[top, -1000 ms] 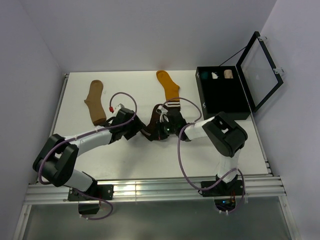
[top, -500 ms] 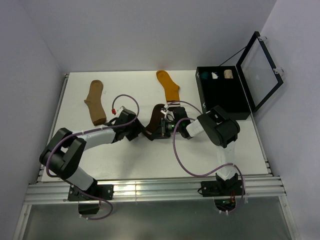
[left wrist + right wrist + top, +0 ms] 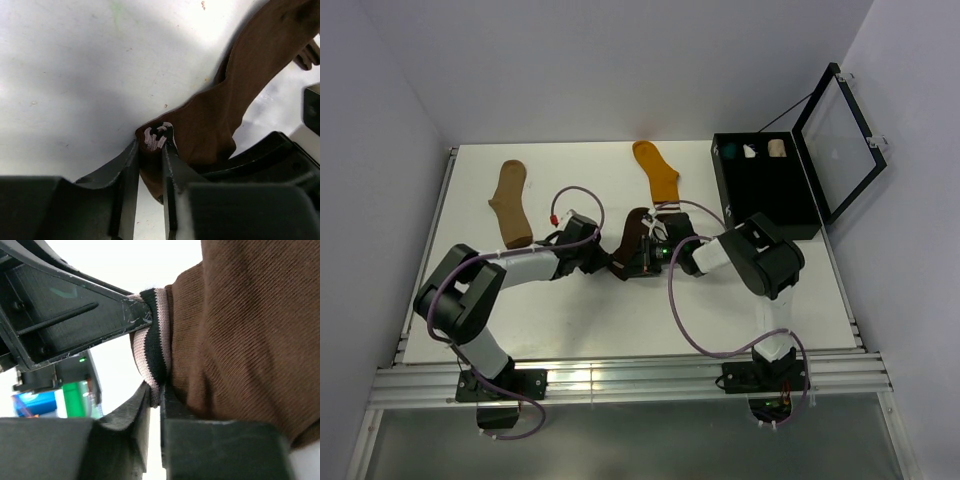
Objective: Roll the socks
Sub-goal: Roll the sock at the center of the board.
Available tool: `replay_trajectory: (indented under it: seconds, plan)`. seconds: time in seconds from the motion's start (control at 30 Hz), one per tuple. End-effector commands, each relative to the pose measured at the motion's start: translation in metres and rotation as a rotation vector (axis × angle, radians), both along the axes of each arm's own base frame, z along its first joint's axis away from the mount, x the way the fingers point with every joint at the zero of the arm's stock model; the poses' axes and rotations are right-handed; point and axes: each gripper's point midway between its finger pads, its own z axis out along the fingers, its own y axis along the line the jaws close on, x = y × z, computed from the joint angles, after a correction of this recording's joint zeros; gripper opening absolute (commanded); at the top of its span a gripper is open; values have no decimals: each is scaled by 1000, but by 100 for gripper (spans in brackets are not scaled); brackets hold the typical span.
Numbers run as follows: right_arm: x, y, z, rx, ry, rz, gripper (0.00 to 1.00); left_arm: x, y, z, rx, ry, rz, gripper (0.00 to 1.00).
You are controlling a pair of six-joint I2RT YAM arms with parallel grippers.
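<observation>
The dark brown sock (image 3: 630,238) lies folded at the table's middle, between both arms. My left gripper (image 3: 604,259) is shut on its folded edge (image 3: 215,115), right beside the white-striped cuff (image 3: 157,137); in the left wrist view the left gripper (image 3: 150,152) pinches brown fabric. My right gripper (image 3: 646,256) comes from the other side. In the right wrist view the right gripper (image 3: 155,390) is shut on the striped cuff (image 3: 156,335) of the brown sock (image 3: 240,330). The tan sock (image 3: 510,203) and the mustard-orange sock (image 3: 658,172) lie flat farther back, untouched.
An open black case (image 3: 765,190) stands at the back right, its lid (image 3: 838,140) raised; small teal, white and cream bundles sit in its compartments. The left arm's finger (image 3: 75,325) fills the upper left of the right wrist view. White walls bound the table.
My left gripper has slid right to the brown sock and closed on its edge. The right gripper has barely moved, holding the cuff, and the sock is more bunched.
</observation>
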Motion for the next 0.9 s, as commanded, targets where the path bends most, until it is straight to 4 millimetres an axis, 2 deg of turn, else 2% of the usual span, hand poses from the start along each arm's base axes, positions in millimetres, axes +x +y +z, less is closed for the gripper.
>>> replay_trajectory:
  seconds: [0.0, 0.07, 0.13, 0.17, 0.2, 0.23, 0.3, 0.33, 0.4, 0.43, 0.6, 0.7, 0.87]
  plan:
    - [4, -20, -18, -171, -80, -64, 14, -11, 8, -20, 82, 64, -30, 24]
    - [6, -23, -5, -202, -143, -73, 22, -11, 10, -21, 102, 67, -38, 22]
    - [8, -30, -6, -303, -238, -88, 34, -10, 10, -20, 107, 63, -47, 21]
    - [12, -30, 7, -319, -302, -102, 39, -11, 10, -20, 117, 65, -59, 21]
    - [21, -37, 8, -388, -377, -138, 45, -10, 9, -19, 120, 65, -66, 21]
    - [16, -32, 19, -403, -429, -134, 47, -11, 9, -20, 126, 69, -71, 21]
    - [19, -35, 26, -475, -533, -179, 50, -11, 9, -19, 134, 69, -86, 21]
    - [21, -35, 39, -478, -582, -202, 50, -11, 10, -19, 139, 71, -89, 21]
    - [23, -35, 47, -520, -675, -215, 52, -10, 9, -16, 144, 65, -103, 21]
    - [20, -29, 55, -532, -732, -220, 53, -10, 9, -17, 148, 67, -103, 21]
    - [11, -8, 63, -583, -905, -148, 54, -10, 8, -14, 151, 62, -120, 21]
    - [6, 6, 58, -595, -945, -99, 54, -9, 7, -14, 150, 61, -130, 21]
    - [2, 16, 42, -646, -983, -44, 53, -9, 6, -13, 146, 56, -138, 21]
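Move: The brown sock's rolled, striped cuff is already pinched by both my hands. From my right hand its middle lies about 1 cm ahead and 2 cm left; from my left hand it is roughly 2 cm back and 2 cm right, both at finger height. The unrolled foot stretches away some 9 cm straight ahead of my right hand and a little below. The mustard sock lies about 22 cm ahead and 6 cm right of that hand. My left hand stays put and keeps its pinch on the cuff while I open my right fingers to about half, let go, and lift that hand about 5 cm clear. I swing it round by some 60 degrees, from pointing left to forward-left and more steeply down, then bring it back down about 3 cm, open, over the cuff. ##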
